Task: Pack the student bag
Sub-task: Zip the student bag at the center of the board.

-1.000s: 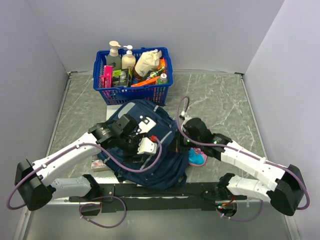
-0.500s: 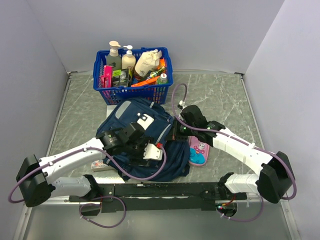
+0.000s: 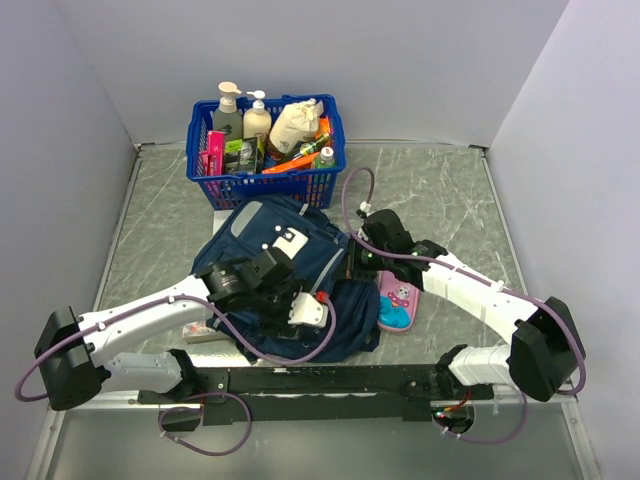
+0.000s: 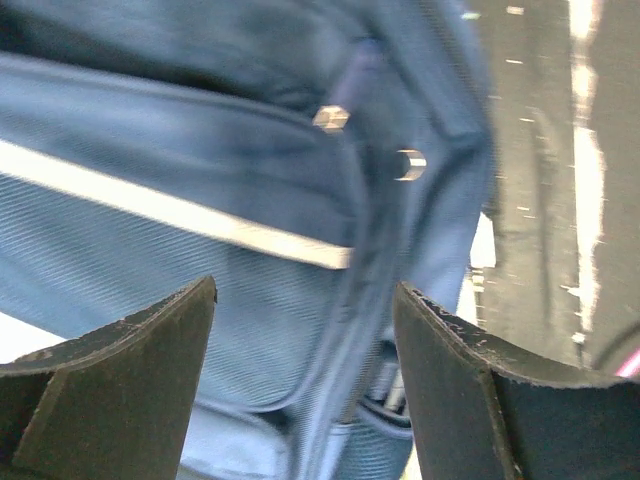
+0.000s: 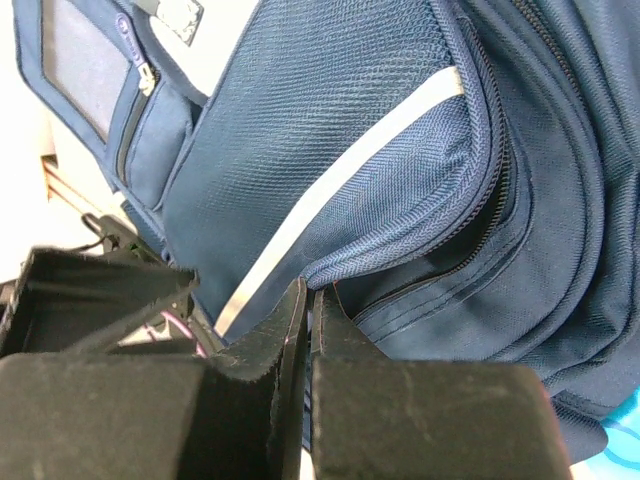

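Observation:
The student bag (image 3: 262,232), a navy blue backpack with a pale stripe and white patches, lies crumpled at the table's middle. My left gripper (image 3: 308,308) hovers low over its near part. In the left wrist view it (image 4: 305,290) is open, with the bag's striped pocket (image 4: 200,180) under and between the fingers. My right gripper (image 3: 357,262) is at the bag's right edge. In the right wrist view it (image 5: 306,292) is shut on the bag's fabric at a pocket's zipper edge (image 5: 420,235).
A blue mesh basket (image 3: 266,186) of bottles and packets stands behind the bag. A pink and teal pouch (image 3: 397,304) lies right of the bag under the right arm. A small flat item (image 3: 198,332) lies at the bag's left near corner.
My left gripper moved toward the near side over the bag. My right arm swung back to the bag's right edge, uncovering the pink pouch. The bag has bunched up.

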Action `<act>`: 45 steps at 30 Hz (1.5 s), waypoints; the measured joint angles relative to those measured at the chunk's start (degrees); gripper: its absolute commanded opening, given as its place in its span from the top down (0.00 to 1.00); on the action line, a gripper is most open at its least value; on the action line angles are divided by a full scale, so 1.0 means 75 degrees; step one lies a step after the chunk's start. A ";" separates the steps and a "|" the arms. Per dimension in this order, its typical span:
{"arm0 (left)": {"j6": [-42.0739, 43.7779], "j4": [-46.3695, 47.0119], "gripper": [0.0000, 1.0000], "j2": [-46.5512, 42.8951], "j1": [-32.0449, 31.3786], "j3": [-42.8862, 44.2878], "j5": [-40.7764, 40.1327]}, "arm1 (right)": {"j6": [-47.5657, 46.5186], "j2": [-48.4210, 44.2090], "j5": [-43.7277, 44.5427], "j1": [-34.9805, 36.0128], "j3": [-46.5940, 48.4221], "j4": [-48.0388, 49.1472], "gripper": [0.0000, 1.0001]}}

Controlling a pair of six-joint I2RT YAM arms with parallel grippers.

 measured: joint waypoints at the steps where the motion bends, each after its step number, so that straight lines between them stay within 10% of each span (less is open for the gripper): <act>1: -0.0009 -0.0085 0.25 -0.0006 -0.0076 -0.0006 0.0070 | -0.0012 0.0009 0.0009 -0.0009 0.0000 0.0000 1.00; 17: -0.1003 0.1440 0.42 0.0087 -0.0813 -0.1052 -0.1617 | -0.0052 -0.0067 -0.0102 -0.0169 -0.0192 0.0093 1.00; 25: -0.1169 0.2063 0.73 0.0082 -0.1037 -0.1478 -0.2157 | -0.0035 -0.0271 -0.0181 -0.0204 -0.0309 0.0268 1.00; 29: -0.1125 0.2340 0.99 0.0082 -0.1186 -0.1635 -0.2363 | -0.0050 -0.0283 -0.0210 -0.0204 -0.0315 0.0280 0.77; 43: -0.1632 0.1311 0.99 -0.0041 -0.1081 -0.0484 -0.2425 | -0.1988 -0.3523 0.0449 0.0592 -0.2964 0.2460 0.52; 45: -0.1740 0.1224 0.99 -0.0140 -0.1052 -0.0405 -0.2425 | -0.2244 -0.3325 0.0557 0.1113 -0.2923 0.2582 0.36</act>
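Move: The bag's cloth edge at the lower end of the pale strip lies about 5 cm below the left hand, 1 cm ahead and 1 cm right; the zip pull is some 6 cm right, 1 cm back and 6 cm below that hand. The white buckle patch sits roughly 18 cm ahead of it and 3 cm right. From the right hand, already pinching the flap edge, that strip end is around 8 cm back, 10 cm left, 5 cm lower. Dip the open left gripper back and down about 3 cm, swing it forward again and sink it to the bag's cloth edge by the strip end; shut it there and lift about 5 cm. Keep the right gripper pinching the flap edge until the left has shut, then open it halfway, let go, and draw it back some 4 cm and slightly up, tipping its fingers up about 30 degrees. ##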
